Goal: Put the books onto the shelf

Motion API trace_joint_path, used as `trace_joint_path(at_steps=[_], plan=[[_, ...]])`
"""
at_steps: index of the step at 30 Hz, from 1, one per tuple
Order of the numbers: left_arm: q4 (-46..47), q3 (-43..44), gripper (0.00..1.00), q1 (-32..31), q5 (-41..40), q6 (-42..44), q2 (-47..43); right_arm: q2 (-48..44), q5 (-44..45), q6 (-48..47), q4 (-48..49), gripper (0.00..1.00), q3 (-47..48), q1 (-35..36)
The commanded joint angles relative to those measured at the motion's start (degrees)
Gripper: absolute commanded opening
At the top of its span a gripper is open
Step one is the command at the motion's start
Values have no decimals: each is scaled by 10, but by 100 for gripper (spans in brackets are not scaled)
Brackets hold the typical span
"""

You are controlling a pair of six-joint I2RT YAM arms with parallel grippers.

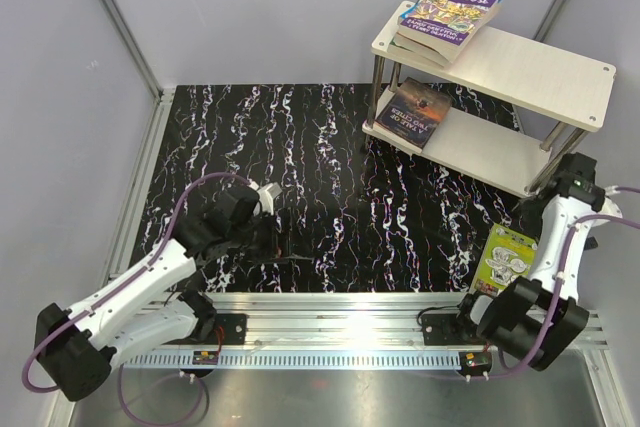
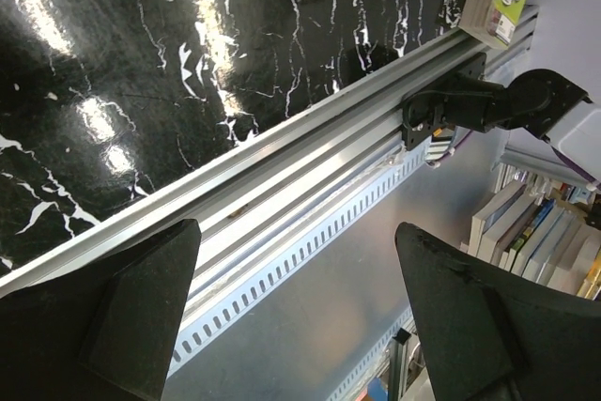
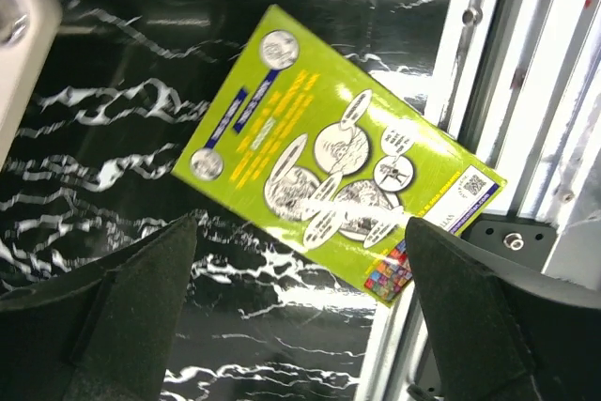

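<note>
The shelf [image 1: 540,72] stands at the back right. A stack of books [image 1: 447,19] lies on the left end of its top board. A dark book [image 1: 417,112] lies on the lower board. A lime-green book [image 1: 503,257] lies flat on the black marbled table by the right arm, one corner over the near rail. My right gripper [image 3: 300,224] hangs open above this lime-green book [image 3: 338,161], touching nothing. My left gripper [image 2: 299,230] is open and empty at the table's front left, aimed over the near rail.
An aluminium rail [image 1: 330,307] runs along the near edge and carries both arm bases. The right arm's base [image 2: 488,105] shows in the left wrist view. Grey walls and slanted frame posts [image 1: 120,22] close in the table. The shelf's metal posts [image 1: 377,87] stand on the mat.
</note>
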Motion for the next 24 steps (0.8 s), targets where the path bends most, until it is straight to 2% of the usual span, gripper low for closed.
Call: trace_joint_path(at_steps=[1,4,10,18,24], plan=[[14,27,91,2,26,15,-16,15,-26,15,29,100,-32,-71],[-5,28,91,2,25,14,-29,27,-53,39,62,100,-80,-130],[-47,18,91,2,9,6,-85,46,-54,58,124,100,-148,-169],[-105,1,91,2,-24,-8,-144,93,16,16,163,100,-121,-207],[-127,-12,91,3,-35,-27,-177,151,6,-5,188,100,-106,-237]])
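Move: The green book lies under the right hand, about 6 cm to its left, 4 cm back and some 13 cm below. The shelf's near right post stands roughly 13 cm ahead of the hand, about level with it sideways, and the table's front rail runs about 12 cm behind it. From the left hand, the green book is about 48 cm to the right and about level in reach. Lower the open right gripper about 10 cm towards the green book's height while drawing it back some 6 cm, then slide it to the right, clear of the spine, turning it clockwise by nearly 25 degrees. Don't touch the book yet. Meanwhile raise the empty left gripper slightly, then ease it back and left, fingers open. ##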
